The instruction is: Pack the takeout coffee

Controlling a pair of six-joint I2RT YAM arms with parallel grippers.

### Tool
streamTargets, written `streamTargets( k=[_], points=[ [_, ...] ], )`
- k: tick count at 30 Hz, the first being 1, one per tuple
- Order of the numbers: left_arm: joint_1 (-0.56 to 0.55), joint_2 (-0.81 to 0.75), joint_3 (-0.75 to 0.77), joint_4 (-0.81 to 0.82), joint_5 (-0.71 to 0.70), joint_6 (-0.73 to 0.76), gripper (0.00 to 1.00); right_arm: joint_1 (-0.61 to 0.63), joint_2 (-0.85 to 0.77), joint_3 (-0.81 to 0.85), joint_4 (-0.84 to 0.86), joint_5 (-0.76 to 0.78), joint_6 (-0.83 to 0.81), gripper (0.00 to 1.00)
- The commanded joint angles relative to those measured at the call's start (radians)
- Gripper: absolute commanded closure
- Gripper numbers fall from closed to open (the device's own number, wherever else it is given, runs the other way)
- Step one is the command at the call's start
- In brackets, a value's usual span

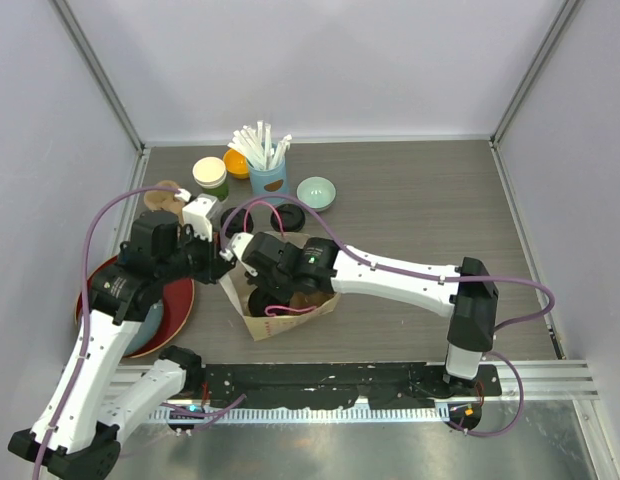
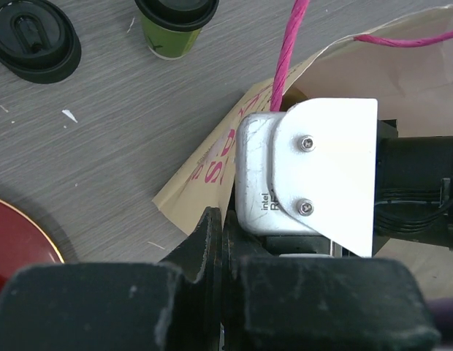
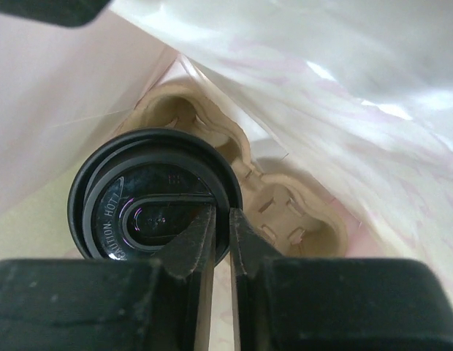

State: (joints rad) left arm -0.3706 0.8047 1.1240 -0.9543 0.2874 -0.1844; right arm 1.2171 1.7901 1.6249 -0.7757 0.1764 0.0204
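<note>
A takeout coffee cup with a black lid stands in a cardboard carrier inside the paper bag. My right gripper reaches into the bag, jaws pinched on the lid's rim. My left gripper is shut on the bag's mouth edge, its fingertips pressed together on the paper. Another green cup with a black lid stands on the table behind the bag. A loose black lid lies to its left.
A red plate lies left of the bag. At the back stand a blue cup of white straws, a pale green bowl, a cream-topped green cup and an orange item. Pink bag handles are on either side of the right arm.
</note>
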Motion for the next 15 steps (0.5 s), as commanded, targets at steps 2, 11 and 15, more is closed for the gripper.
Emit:
streamTargets(
  k=[2, 11, 15],
  points=[
    [-0.008, -0.027, 0.008, 0.074, 0.084, -0.018, 1.0, -0.013, 0.031, 0.058, -0.059, 0.037, 0.038, 0.78],
    [-0.01, -0.041, -0.029, 0.028, 0.056, 0.014, 1.0, -0.011, -0.077, 0.075, 0.024, 0.025, 0.029, 0.54],
    [-0.01, -0.035, -0.021, 0.02, 0.048, 0.022, 1.0, -0.011, -0.116, 0.082, 0.053, 0.014, 0.021, 0.46]
  ],
)
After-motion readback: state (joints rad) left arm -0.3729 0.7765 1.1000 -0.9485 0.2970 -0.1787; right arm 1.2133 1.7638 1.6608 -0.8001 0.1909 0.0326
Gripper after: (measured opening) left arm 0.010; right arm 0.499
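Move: The cup between the right fingertips is pinched at its lid rim, down in the bag. Its middle lies about 3 cm back, 1 cm to the left and 5 cm below the hand. The carrier's empty pocket is about 7 cm to the right, 1 cm back and 9 cm down. Outside the bag a lidded cup stands some 12 cm ahead, 5 cm to the right and 6 cm down. From the left hand, which still grips the bag's rim right at its fingertips, the held cup is about 4 cm to the right, 3 cm back and 14 cm below. The right fingers let go of the lid rim, opening steadily from nearly shut to about half wide. The hand rises straight up off the cup inside the bag, slowly at first and then faster, about 2 cm in all, with the wrist hardly turning. The left hand keeps its closed pinch on the bag's rim and practically stays put. ##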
